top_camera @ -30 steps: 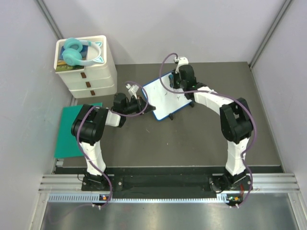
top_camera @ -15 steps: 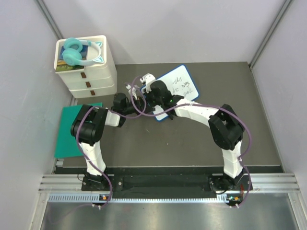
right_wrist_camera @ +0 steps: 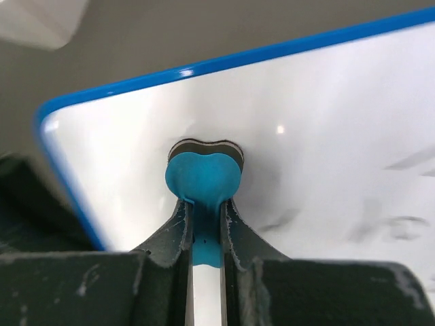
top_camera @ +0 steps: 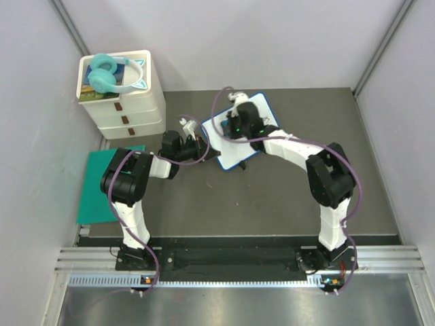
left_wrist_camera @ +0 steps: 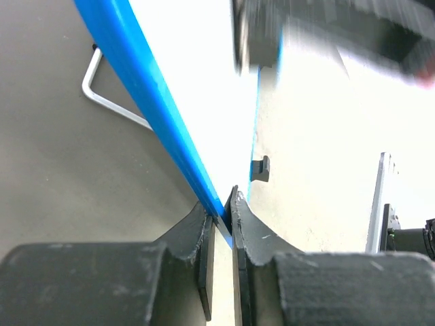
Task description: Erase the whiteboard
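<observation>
The whiteboard (top_camera: 234, 146), white with a thin blue rim, lies tilted on the dark table at centre back. My left gripper (top_camera: 206, 151) is shut on its left blue edge (left_wrist_camera: 163, 115). My right gripper (top_camera: 238, 125) is shut on a small blue eraser (right_wrist_camera: 204, 180) with a dark felt pad, pressed on the board (right_wrist_camera: 306, 142) near its rounded corner. Faint grey smudges (right_wrist_camera: 401, 224) of writing show to the right of the eraser. The right arm hides much of the board from above.
A white three-drawer unit (top_camera: 122, 95) with teal headphones (top_camera: 109, 71) on top stands at the back left. A green mat (top_camera: 98, 187) lies at the left. A metal wire stand (left_wrist_camera: 109, 98) shows behind the board's edge. Grey walls enclose the table.
My right gripper with the eraser swept from the board's far middle to its left side, then back toward the upper middle. The left gripper has kept its hold on the board's edge.
</observation>
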{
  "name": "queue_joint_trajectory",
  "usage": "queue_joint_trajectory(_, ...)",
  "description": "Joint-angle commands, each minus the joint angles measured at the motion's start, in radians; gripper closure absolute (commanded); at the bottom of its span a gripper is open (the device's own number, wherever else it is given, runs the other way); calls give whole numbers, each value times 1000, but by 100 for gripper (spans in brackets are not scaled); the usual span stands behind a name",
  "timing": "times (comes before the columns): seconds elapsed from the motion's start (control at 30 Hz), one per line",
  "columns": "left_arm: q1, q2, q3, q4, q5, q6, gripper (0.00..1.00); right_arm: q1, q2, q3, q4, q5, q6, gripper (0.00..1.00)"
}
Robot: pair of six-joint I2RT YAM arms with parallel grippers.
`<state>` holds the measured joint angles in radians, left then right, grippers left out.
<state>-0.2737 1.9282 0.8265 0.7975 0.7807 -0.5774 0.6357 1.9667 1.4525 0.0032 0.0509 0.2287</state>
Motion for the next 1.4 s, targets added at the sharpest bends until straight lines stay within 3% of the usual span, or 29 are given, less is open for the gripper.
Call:
queue_joint_trajectory(0.0, -62, -34, -4, -43, 127, 97, 100, -203, 50, -40, -77, 148, 47, 100)
queue_joint_trajectory(0.23, -62, -40, 3, -61, 124, 105, 100, -292, 95, -26, -80, 87, 46, 100)
queue_joint_trajectory(0.43, -64, -37, -1, -60, 124, 108, 100, -196, 46, -95, -38, -74, -40, 100)
queue_joint_trajectory(0.63, -64, -46, -1, -67, 123, 114, 100, -77, 26, -70, -123, -161, -72, 100)
queue_joint_trajectory(0.9, -64, -51, 2, -78, 120, 119, 100, -7, 53, -27, -198, -198, -65, 100)
queue_joint_trajectory(1.13, -64, -52, 2, -89, 118, 126, 100, -66, 106, 72, -247, -76, -17, 100)
queue_joint_trajectory(1.37, -64, -51, 3, -95, 117, 134, 100, -231, 144, 193, -259, -19, 44, 100)
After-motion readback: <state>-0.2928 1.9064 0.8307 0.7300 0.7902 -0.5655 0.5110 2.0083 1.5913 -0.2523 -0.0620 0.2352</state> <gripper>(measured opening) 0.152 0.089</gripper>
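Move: The right gripper already holds the blue eraser over the whiteboard's left part. The remaining writing lies about 13 cm to its right and 2 cm farther out, some 4 cm lower. The board's left corner is roughly 9 cm left and 1 cm ahead, and its far corner 11 cm right and 12 cm ahead. For the left gripper, shut on the board's near-left edge, the writing is about 17 cm right and 11 cm ahead, at about its own height. Sweep the right gripper quickly with the eraser to the right and forward across the whiteboard, about 17 cm towards and over the writing. Then bring it back left and towards the base some 14 cm, and finish by easing off right and forward again for 2 cm as the fingers tip down slightly. Keep the left gripper pinching the board's edge, letting it give about 1 cm back and to the right. ##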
